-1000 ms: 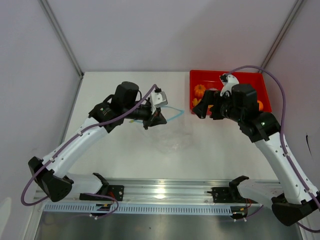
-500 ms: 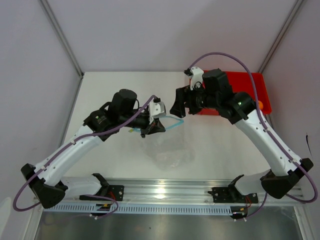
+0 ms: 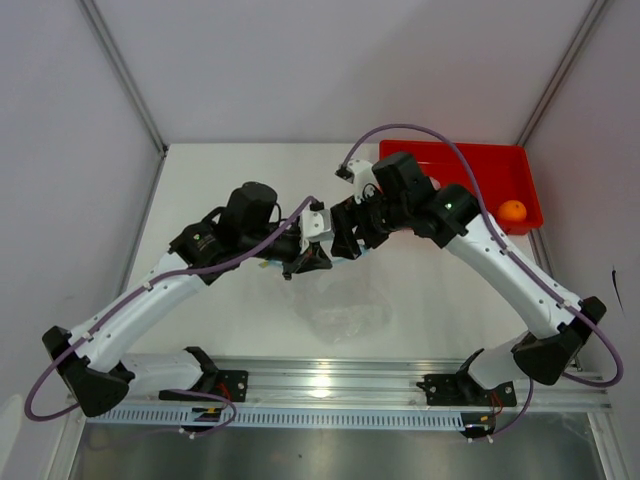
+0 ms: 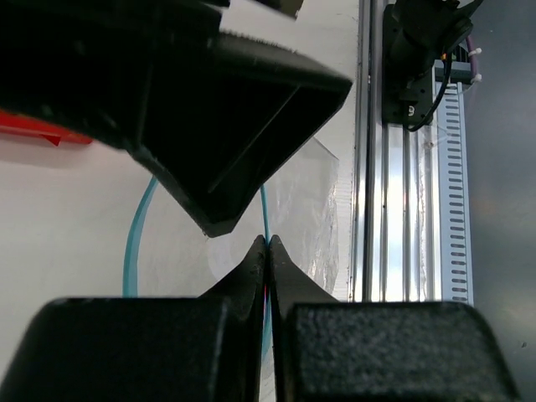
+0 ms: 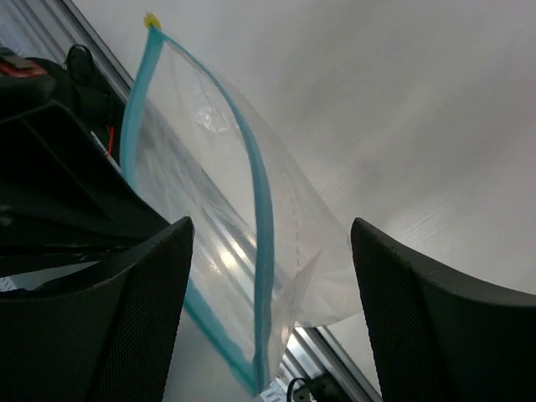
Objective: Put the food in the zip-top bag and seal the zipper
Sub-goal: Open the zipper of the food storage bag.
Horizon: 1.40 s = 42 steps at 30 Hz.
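Note:
The clear zip-top bag (image 3: 345, 300) hangs to the table in the middle, its mouth lifted. My left gripper (image 3: 305, 258) is shut on the teal zipper (image 4: 265, 209), pinched between its fingertips (image 4: 268, 244). My right gripper (image 3: 350, 236) is right beside it at the bag's mouth. In the right wrist view its jaws stand wide open with the zipper (image 5: 261, 243) and the bag (image 5: 209, 193) edge between the fingers (image 5: 142, 310), not touching them. Of the food, an orange ball (image 3: 512, 210) and part of a pinkish item show, in the red tray.
The red tray (image 3: 470, 170) sits at the far right, partly behind the right arm. A metal rail (image 3: 330, 385) runs along the near table edge, seen too in the left wrist view (image 4: 402, 209). White walls close in the table on three sides.
The right arm has swung left from over the red tray to the bag's mouth, its jaws narrowing a little. The left gripper has kept its hold on the zipper, shifting only slightly.

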Available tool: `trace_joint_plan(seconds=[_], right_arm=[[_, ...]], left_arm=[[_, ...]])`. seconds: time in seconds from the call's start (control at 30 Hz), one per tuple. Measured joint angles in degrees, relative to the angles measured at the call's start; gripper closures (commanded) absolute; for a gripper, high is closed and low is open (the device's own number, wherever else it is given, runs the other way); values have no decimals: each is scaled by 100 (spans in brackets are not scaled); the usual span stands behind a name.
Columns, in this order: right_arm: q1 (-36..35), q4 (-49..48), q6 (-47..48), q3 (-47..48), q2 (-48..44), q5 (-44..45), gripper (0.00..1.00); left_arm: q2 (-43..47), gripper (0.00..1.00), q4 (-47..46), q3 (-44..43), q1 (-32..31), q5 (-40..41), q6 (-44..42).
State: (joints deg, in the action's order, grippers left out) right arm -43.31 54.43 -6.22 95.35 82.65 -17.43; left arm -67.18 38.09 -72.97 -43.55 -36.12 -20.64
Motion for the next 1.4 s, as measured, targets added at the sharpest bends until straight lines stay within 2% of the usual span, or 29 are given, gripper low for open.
trace_joint_plan(seconds=[0.07, 0.27, 0.4, 0.43, 0.47, 0.53, 0.57, 0.6, 0.67, 0.7, 0.77, 0.8, 0.83, 1.03, 1.13, 1.27, 1.4], right_arm=[[-24, 81, 42, -68, 94, -37, 23], [-109, 166, 142, -118, 345, -177, 33], [-129, 164, 240, -116, 546, -258, 72], [-133, 162, 254, -116, 601, -251, 91], [-138, 157, 238, -116, 654, -243, 99], [-138, 142, 197, -118, 723, -188, 100], [-140, 96, 164, -151, 728, -118, 100], [-149, 63, 138, -184, 719, -68, 100], [-164, -138, 55, -391, 612, 155, 100], [-177, -260, -2, -544, 533, 275, 100], [-225, -492, -131, -892, 308, 529, 100], [-251, -599, -195, -1060, 177, 669, 100], [-278, -693, -238, -1191, 52, 772, 100], [-439, -1364, -490, -1836, -896, 1626, 100], [-483, -1628, -588, -2063, -1224, 2109, 100], [-575, -1967, -737, -2435, -1473, 2833, 100], [-811, -2253, -876, -2813, -1635, 3578, 100]], left_arm=[[24, 100, 7, 22, -37, 4, -2], [98, 99, 15, 57, -122, -2, -44], [98, 99, 20, 81, -153, -4, -48], [98, 99, 17, 94, -160, -4, -48], [101, 100, 15, 109, -166, -2, -46], [111, 95, -20, 168, -170, 2, -39], [127, 88, -66, 212, -170, 15, -22], [140, 75, -109, 251, -170, 31, 7], [168, 67, -234, 330, -177, 140, 127], [181, 55, -313, 361, -177, 175, 184], [212, 47, -470, 411, -181, 264, 378], [240, 11, -584, 442, -184, 315, 455], [291, 1, -721, 485, -184, 369, 540], [975, 0, -1700, 935, -186, 868, 1530], [1228, 0, -2041, 973, -197, 1429, 2197], [1226, 0, -2015, 778, -197, 2210, 2999], [973, 0, -1523, 343, -181, 2839, 3910]])
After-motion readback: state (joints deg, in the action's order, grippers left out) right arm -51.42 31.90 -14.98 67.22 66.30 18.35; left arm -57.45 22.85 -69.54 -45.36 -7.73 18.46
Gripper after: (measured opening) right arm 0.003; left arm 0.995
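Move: The right hand, open, is just above the far side of the bag's zipper rim: that strand lies about 5 cm below its pads and 2 cm to the left. From the same hand, the rim's near side, still pinched by the left gripper, is some 5 cm back, 4 cm left and 3 cm down; the yellow zipper end sits about 18 cm left, 3 cm back, 7 cm lower. From the left hand the far side is roughly 5 cm ahead, 2 cm right and 3 cm below. The right fingers pinch the far side of the zipper rim, shutting on it after sinking about 5 cm over it; keeping hold, the hand then swings some 6 cm right, rising a little and turning about 30 degrees clockwise. Once that grip is made, the left gripper opens wide, lets go of the near side and pulls up and forward, turning counter-clockwise. ##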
